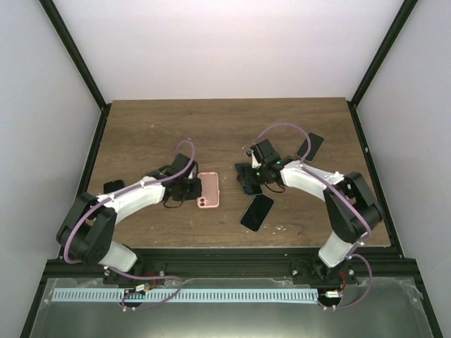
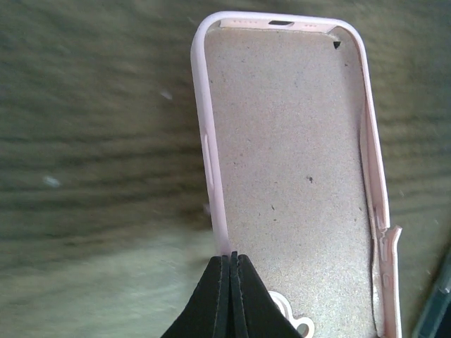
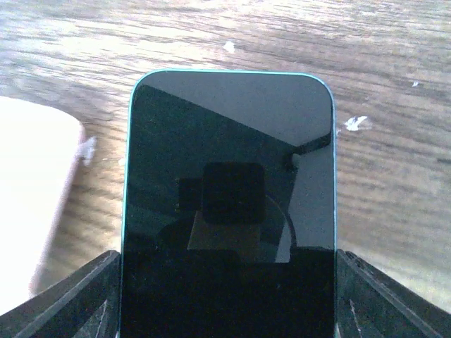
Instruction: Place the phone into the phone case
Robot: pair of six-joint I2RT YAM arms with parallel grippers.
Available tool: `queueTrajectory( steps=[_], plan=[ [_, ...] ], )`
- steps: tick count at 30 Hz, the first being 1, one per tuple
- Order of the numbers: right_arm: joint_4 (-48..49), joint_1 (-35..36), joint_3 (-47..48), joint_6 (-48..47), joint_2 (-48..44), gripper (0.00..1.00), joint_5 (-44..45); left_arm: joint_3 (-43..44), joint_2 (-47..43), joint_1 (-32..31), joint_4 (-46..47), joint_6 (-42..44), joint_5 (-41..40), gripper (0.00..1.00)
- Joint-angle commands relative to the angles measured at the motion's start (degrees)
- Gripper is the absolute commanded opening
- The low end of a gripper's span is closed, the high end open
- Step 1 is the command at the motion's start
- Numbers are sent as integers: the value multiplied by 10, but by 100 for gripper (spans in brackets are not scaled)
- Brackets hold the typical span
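The pink phone case [image 1: 208,190] is held open side up just above the wooden table. In the left wrist view the case [image 2: 289,176] shows its grey lining, and its right wall is split near the bottom. My left gripper [image 2: 230,257] is shut, pinching the case's left wall between its black fingertips; in the top view the left gripper [image 1: 192,187] sits at the case's left side. The phone [image 3: 229,204], dark-screened with a teal rim, sits across my right gripper [image 3: 229,303], whose fingers [image 3: 77,296] press on both long edges. The right gripper [image 1: 249,177] holds it just right of the case.
A second dark phone [image 1: 257,212] lies near the table's front edge, and a third [image 1: 310,146] lies at the back right. A small black object [image 1: 113,186] sits by the left arm. The pink case's corner [image 3: 35,204] shows at the left of the right wrist view.
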Motion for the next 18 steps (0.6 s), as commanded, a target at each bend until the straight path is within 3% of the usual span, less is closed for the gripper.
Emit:
queueTrajectory(
  steps=[1,10,18],
  plan=[
    [-5,2,-15,47,-62,71,-43,-11,6,-56,31,-68,6,0],
    [41,67,-64,135,-101,67,-56,-43,65,-99,113,-163,62,0],
    [78,123,-68,197,-75,67,-48,-108,28,-100,186,-226,75,6]
  ],
)
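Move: Above the table by some 4 cm, the left hand still pinches the pink case by its left wall; the case's middle lies about 4 cm to its right and 2 cm ahead, and the held phone about 19 cm right and 5 cm ahead. For the right hand, which has the phone between its fingers, the case is roughly 15 cm left and 3 cm back. A spare phone lies 11 cm back, 4 cm right and 4 cm below that right hand. Bringing case and phone together: the left hand carries the case right and back, some 7 cm in all, then lowers it about 3.5 cm to the table, fingers staying shut on the wall. The right hand keeps its grip on the phone's sides, rising at first, then sweeping back about 7.5 cm and left 5 cm towards the case, tilting the phone's left side up some 10 degrees. ##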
